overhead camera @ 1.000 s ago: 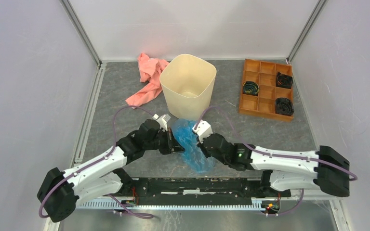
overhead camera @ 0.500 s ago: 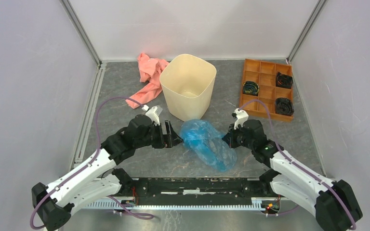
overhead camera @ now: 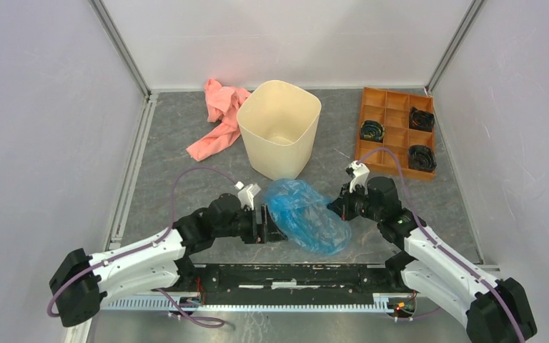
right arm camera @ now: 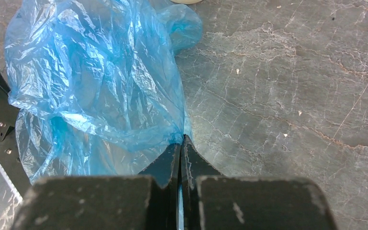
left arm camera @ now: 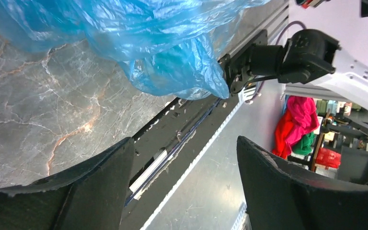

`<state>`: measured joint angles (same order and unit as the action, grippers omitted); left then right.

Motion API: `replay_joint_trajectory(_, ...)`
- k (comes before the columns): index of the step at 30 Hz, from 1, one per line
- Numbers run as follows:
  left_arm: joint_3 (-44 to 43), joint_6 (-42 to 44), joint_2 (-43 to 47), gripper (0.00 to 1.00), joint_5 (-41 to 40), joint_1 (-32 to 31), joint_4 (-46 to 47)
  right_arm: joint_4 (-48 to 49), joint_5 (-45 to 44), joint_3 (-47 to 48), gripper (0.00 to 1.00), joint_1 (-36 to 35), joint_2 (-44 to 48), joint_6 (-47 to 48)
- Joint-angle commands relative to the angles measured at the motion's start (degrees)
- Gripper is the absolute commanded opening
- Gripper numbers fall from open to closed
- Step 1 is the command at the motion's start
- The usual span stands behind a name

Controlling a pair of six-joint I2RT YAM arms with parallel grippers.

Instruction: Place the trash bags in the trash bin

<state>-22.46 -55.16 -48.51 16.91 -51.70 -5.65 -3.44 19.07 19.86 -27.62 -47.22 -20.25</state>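
Note:
The crumpled blue trash bag (overhead camera: 306, 214) lies on the grey table just in front of the cream trash bin (overhead camera: 275, 153), which stands upright. My right gripper (overhead camera: 336, 207) is at the bag's right edge; in the right wrist view its tips (right arm camera: 181, 139) are shut on a pinch of the blue film (right arm camera: 96, 81). My left gripper (overhead camera: 268, 223) sits at the bag's left side, turned on its side. In the left wrist view the gripper (left arm camera: 184, 140) is open with nothing in it, and the bag (left arm camera: 148, 33) is above and beyond its fingers.
A pink cloth (overhead camera: 220, 118) lies left of the bin. An orange compartment tray (overhead camera: 384, 153) with black coiled items stands at the back right. The table's near edge and metal rail (left arm camera: 191, 143) run just below the bag.
My left gripper let go of the bag and opened, then came back low to its left side. My right gripper stayed shut on the bag and dragged it to the right.

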Motion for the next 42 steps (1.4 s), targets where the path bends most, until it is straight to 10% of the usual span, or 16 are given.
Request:
replay_joint_trajectory(1,-1.93,-3.14,-1.99,0.83,-5.08,-2.52,2.55,0.97,-0.30,1.97,0.00,0.12,1.07,2.19)
replay_joint_trajectory(10,-8.92,4.97,1.72,0.71,-12.19,5.16,-10.68,-3.07,-7.68,2.15,0.00,3.58,1.22,2.01)
replay_joint_trajectory(27,-9.74,5.71,-17.41,0.84,1.74,6.17,9.69,1.18,2.44,0.89,0.00,11.86,-5.01,4.62)
replay_joint_trajectory(38,-23.41,18.26,-20.07,0.03,-9.48,7.93,-6.43,-11.62,4.93,7.73,0.00,11.72,1.95,13.43)
replay_joint_trajectory(42,-31.94,24.36,-11.72,0.02,-11.93,7.93,-22.36,-15.39,13.21,12.83,0.01,10.27,4.25,15.27)
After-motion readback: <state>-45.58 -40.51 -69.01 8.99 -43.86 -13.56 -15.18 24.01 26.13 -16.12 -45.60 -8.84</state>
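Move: The blue trash bag hangs from the shut right gripper; its middle is about 7 cm to the right of the left gripper, 5 cm ahead and 4 cm below. From the right gripper, the bin it is meant for stands roughly 18 cm ahead and 14 cm to the left, with its middle about level in height; the bag's middle is 6 cm to the left, 4 cm back and 3 cm lower. From the left gripper the bin is some 27 cm straight ahead. Bring the open left gripper forward about 6 cm along the bag's left side, then down and some 4 cm to the right onto the bag; push on forward another 5 cm while closing the fingers to pinch its left part near the bin, and start lifting. Keep the right gripper shut on the bag, drawing it right about 5 cm, slightly forward and down, then raise it too. ##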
